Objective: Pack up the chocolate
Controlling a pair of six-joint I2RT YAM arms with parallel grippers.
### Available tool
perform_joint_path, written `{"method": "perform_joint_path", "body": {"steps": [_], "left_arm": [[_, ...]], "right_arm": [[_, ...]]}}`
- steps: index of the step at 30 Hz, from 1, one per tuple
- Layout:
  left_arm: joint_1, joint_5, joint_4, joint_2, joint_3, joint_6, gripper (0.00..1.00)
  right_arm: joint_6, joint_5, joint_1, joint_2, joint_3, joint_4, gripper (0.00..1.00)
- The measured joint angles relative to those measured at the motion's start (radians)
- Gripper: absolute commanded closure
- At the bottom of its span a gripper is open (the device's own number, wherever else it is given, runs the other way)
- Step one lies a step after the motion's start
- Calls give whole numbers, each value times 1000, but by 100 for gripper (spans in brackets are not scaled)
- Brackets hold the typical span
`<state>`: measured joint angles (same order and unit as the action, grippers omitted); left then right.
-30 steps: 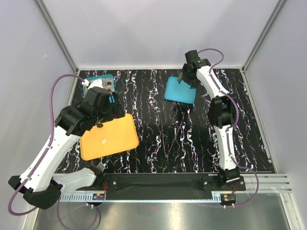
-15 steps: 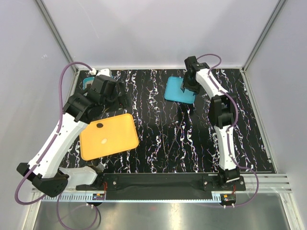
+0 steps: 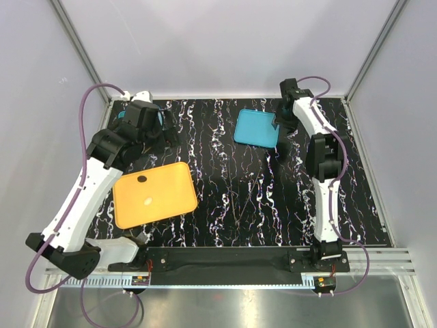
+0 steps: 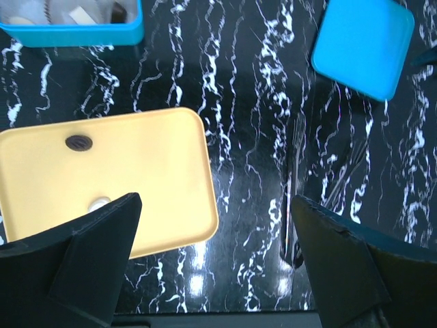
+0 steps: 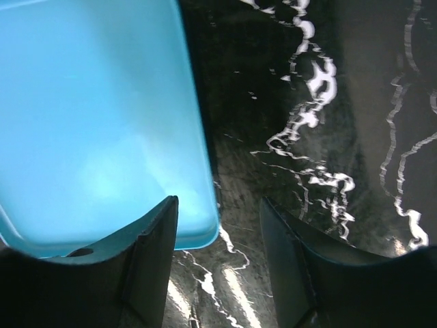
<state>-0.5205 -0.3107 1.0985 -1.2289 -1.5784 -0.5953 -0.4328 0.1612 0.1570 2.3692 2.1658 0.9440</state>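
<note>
On the orange tray (image 3: 164, 201) lie two pieces of chocolate: a dark one (image 3: 142, 179) near its far left corner and a cream-white one (image 3: 148, 201) in its middle. The left wrist view shows the same dark piece (image 4: 79, 142) and white piece (image 4: 100, 203) on the tray (image 4: 150, 178). My left gripper (image 3: 151, 133) (image 4: 215, 273) hangs high and open, holding nothing, and covers most of the teal box (image 3: 123, 115) (image 4: 75, 33). My right gripper (image 3: 278, 133) (image 5: 218, 273) is open, astride the right edge of the flat teal lid (image 3: 254, 128) (image 5: 95, 123).
Pale walls and metal frame posts close in the black marbled table (image 3: 232, 198) at the back and on both sides. A metal rail (image 3: 239, 263) with both arm bases runs along the near edge. The lid (image 4: 362, 44) also shows at the upper right of the left wrist view.
My left gripper has pulled back from over the tray's far corner to above the teal box. My right gripper has slid right, from over the lid to its right edge, and its jaws have narrowed.
</note>
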Motion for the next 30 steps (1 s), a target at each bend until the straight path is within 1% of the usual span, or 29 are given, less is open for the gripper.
{"method": "perform_joint_path", "body": {"steps": [7,10,13,17,20,24,25,26,27,30], "left_arm": [[100,0,-70,-31,-13,-2,1],[123,-3,-98,-44,-11,2,1],[130,-28,-137,-70,-7,29,1],[142,-69,-211,-142,-9,55,2],[149,-71,-256,-202,-7,57,2],[150,-63,-323,-224,39,56,3],[150,-63,-339,-224,51,55,3],[150,-62,-349,-226,56,53,3],[150,-60,-363,-229,63,50,3],[151,-42,-400,-253,64,45,2]], "right_arm": [[21,-50,12,36,1,-39,45],[22,-52,13,61,1,-39,53],[20,-61,13,80,0,-39,55],[18,-78,13,95,1,-39,61],[12,-84,13,95,0,-41,68],[1,-103,13,95,-6,-46,87],[0,-107,13,95,-6,-49,94],[0,-116,13,95,-6,-52,97],[0,-130,13,95,-4,-53,100],[0,-173,13,99,24,-33,100]]}}
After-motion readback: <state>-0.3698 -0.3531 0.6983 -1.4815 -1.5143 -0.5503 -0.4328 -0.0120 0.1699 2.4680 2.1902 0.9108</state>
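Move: The blue lid's middle lies about 9 cm left of the right hand, 3 cm ahead and 5 cm below; its right rim is just left of the fingers. The chocolate box is some 43 cm left and 3 cm ahead, the tongs 12 cm left and 21 cm back. From the left hand, the lid is about 28 cm ahead, 19 cm right and 29 cm below, the box 27 cm ahead and 17 cm left. Right hand sinks about 5 cm, pinches the lid's right rim, draws it left; open left hand advances 12 cm. ##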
